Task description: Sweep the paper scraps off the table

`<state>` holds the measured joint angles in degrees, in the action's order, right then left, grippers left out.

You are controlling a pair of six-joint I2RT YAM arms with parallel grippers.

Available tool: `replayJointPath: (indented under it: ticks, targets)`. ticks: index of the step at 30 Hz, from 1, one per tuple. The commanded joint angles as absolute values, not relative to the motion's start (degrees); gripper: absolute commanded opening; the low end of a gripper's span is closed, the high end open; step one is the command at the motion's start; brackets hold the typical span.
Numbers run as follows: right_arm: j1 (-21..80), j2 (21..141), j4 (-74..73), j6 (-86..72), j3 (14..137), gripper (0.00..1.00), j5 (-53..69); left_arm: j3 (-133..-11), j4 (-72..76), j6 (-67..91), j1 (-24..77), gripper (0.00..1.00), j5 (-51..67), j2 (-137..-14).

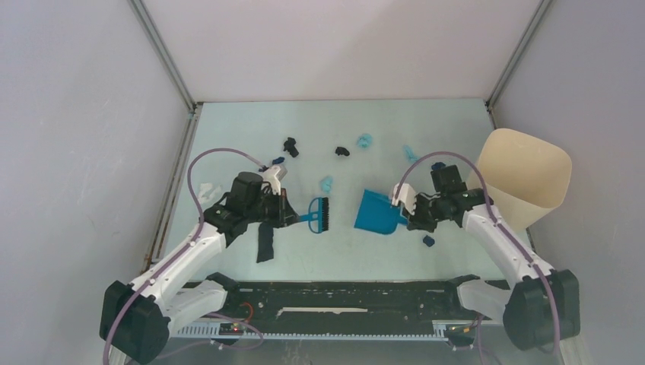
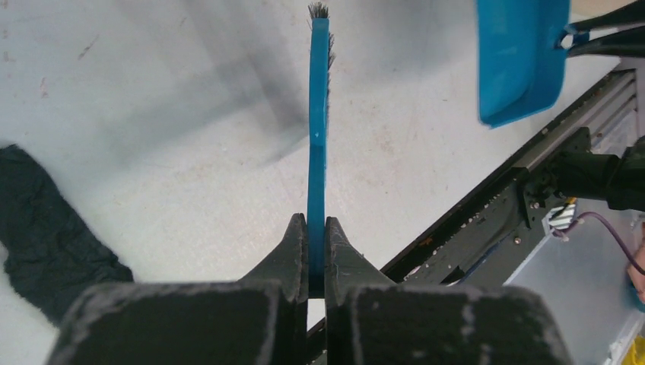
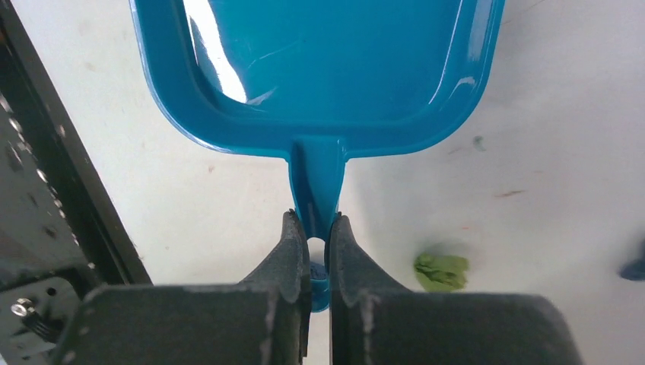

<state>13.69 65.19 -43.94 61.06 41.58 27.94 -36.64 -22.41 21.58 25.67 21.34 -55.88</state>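
My left gripper (image 1: 294,215) is shut on the handle of the blue hand brush (image 1: 320,214); the wrist view shows my jaws (image 2: 309,228) clamped on the handle (image 2: 318,114). My right gripper (image 1: 408,217) is shut on the handle of the blue dustpan (image 1: 378,212), whose empty pan fills the right wrist view (image 3: 327,68). Paper scraps lie on the table (image 1: 236,137): black lumps (image 1: 290,146) (image 1: 342,151), light blue ones (image 1: 366,141) (image 1: 326,183) (image 1: 409,153), several dark blue ones (image 1: 428,241), a black strip (image 1: 265,242), and a green lump (image 3: 441,271).
A tall beige bin (image 1: 525,179) stands at the table's right edge beside my right arm. A white scrap (image 1: 205,188) lies near the left frame edge. A black rail (image 1: 342,296) runs along the near edge. The black strip shows in the left wrist view (image 2: 46,228).
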Motion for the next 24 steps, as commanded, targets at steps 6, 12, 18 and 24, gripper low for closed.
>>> replayJointPath:
  ticks: [6,12,18,24]
  targets:
    - [9.34,58.51,-45.33,35.89,58.03,0.00,38.72,-40.64,-2.80,35.12,33.53,0.00,28.18,-59.06]
    - [9.15,56.05,-39.04,26.19,62.19,0.00,37.03,-47.38,15.01,45.51,44.00,0.00,26.05,-74.39]
    - [9.05,54.25,-31.57,19.17,62.81,0.00,35.17,-56.22,32.18,60.26,51.89,0.00,28.96,-92.93]
    - [9.16,53.00,-28.45,17.99,62.01,0.00,36.52,-65.70,31.63,64.64,57.45,0.00,29.79,-103.45]
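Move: The left hand holds the brush; the navy scrap it heads for lies about 36 cm to its right, level with it front to back and some 12 cm below. The green scrap lies about 9 cm farther out than the navy one and 2 cm more to the right. The dustpan's tray hangs in the way, roughly 22 cm to the left hand's right and 5 cm ahead. From the right hand, gripping that pan, the navy scrap lies about 7 cm right and 7 cm below, neither ahead nor back. The right hand keeps its grip on the dustpan handle and hoists it about 20 cm, drifting some 5 cm forward, while the wrist turns clockwise and tips the fingers up from steeply down towards the left. Meanwhile the left hand, still pinching the brush handle, starts slowly and then sweeps nearly 30 cm right through the air towards the navy and green scraps, rising about 7 cm on the way before easing slightly down as its fingers tilt up nearer to level, pointing right. ##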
